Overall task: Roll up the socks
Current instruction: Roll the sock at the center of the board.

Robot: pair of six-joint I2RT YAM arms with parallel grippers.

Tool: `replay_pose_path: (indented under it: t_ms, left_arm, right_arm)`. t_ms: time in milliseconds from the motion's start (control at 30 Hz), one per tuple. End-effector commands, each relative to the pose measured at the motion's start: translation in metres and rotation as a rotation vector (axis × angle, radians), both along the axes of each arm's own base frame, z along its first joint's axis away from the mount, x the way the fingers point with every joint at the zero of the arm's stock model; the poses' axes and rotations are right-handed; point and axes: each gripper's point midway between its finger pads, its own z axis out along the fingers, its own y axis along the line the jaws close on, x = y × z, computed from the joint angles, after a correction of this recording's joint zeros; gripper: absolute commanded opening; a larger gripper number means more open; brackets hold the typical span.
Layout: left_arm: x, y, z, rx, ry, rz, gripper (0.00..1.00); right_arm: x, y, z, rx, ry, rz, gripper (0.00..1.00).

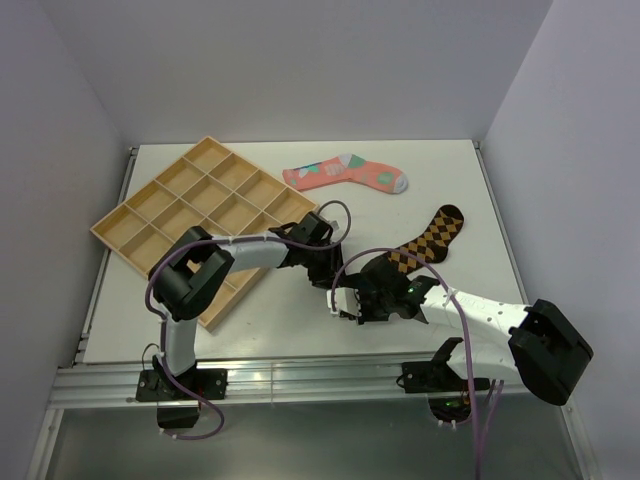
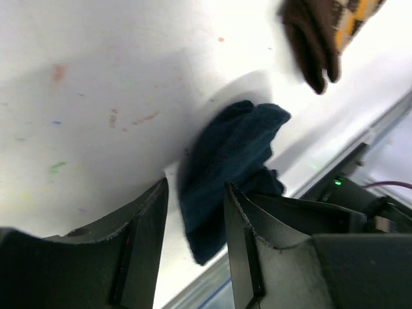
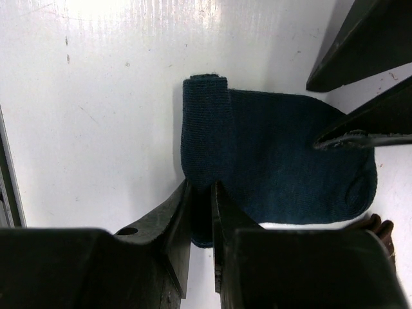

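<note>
The dark navy sock (image 3: 283, 161) lies flat on the white table, its cuff edge folded over into a band (image 3: 206, 122). My right gripper (image 3: 201, 193) is shut on the near end of that band. My left gripper (image 2: 196, 193) stands open just above the sock (image 2: 225, 161), with nothing pinched; its fingers (image 3: 360, 129) hover over the sock's far side. In the top view both grippers, left (image 1: 325, 268) and right (image 1: 350, 300), meet at the table's middle front and hide the navy sock. The brown-and-orange diamond sock (image 1: 430, 240) lies right of them. The pink sock (image 1: 345, 175) lies further back.
A wooden tray (image 1: 200, 215) with several compartments sits at the left, partly under the left arm. The diamond sock's dark cuff (image 2: 315, 45) lies close beyond the navy sock. The table's front rail (image 1: 300, 375) runs just in front of the grippers.
</note>
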Motion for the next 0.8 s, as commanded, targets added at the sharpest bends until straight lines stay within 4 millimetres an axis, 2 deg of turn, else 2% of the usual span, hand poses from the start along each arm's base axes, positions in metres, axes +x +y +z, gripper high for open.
replay_pose_path:
  t_ms: [0,133,300,433,533,667,700,767]
  left_arm:
    - [0.01,0.015,-0.013,0.101,-0.054,-0.022,0.46]
    - [0.01,0.013,-0.014,0.103,-0.057,-0.059,0.48]
    - [0.007,-0.003,-0.006,0.011,-0.067,-0.135,0.5]
    - [0.0,-0.009,-0.013,-0.024,-0.026,-0.168,0.48]
    - [-0.004,-0.011,-0.018,-0.041,-0.007,-0.17,0.4]
    - [-0.003,-0.003,-0.028,-0.008,0.008,-0.129,0.06]
    - [0.005,0.0,-0.03,-0.002,-0.011,-0.103,0.02]
    - [0.011,0.012,-0.03,-0.005,-0.009,-0.049,0.0]
  right_arm:
    - [-0.006,-0.006,-0.009,-0.03,0.024,-0.006,0.19]
    - [-0.005,-0.007,-0.009,-0.032,0.02,-0.005,0.19]
    - [-0.004,-0.008,-0.009,-0.038,0.017,-0.009,0.19]
    - [-0.004,-0.008,-0.01,-0.04,0.017,-0.008,0.19]
    - [-0.003,-0.008,-0.009,-0.038,0.015,-0.011,0.18]
    - [-0.01,-0.005,-0.006,-0.026,0.06,0.004,0.18]
    - [-0.012,-0.006,-0.005,-0.026,0.079,0.004,0.18]
    - [-0.017,-0.006,-0.001,-0.027,0.125,0.012,0.18]
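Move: The navy sock is spread low between my hands. From my left hand its middle is about 4 cm to the right, 3 cm back and 2 cm below; from my right hand, already gripping the folded edge, it is some 4 cm ahead, 3 cm left and 1 cm below. From my left hand the argyle sock lies about 25 cm right and 9 cm ahead, the pink sock roughly 26 cm ahead and 4 cm right. I shut my half-open left fingers on the far-left part of the navy sock. After a tiny nudge forward and left, the hand eases back to the right over the cloth, turning some 8 degrees clockwise, then sinks about 1 cm as the fingers close fully. My right hand stays put and keeps its pinch on the folded edge. ##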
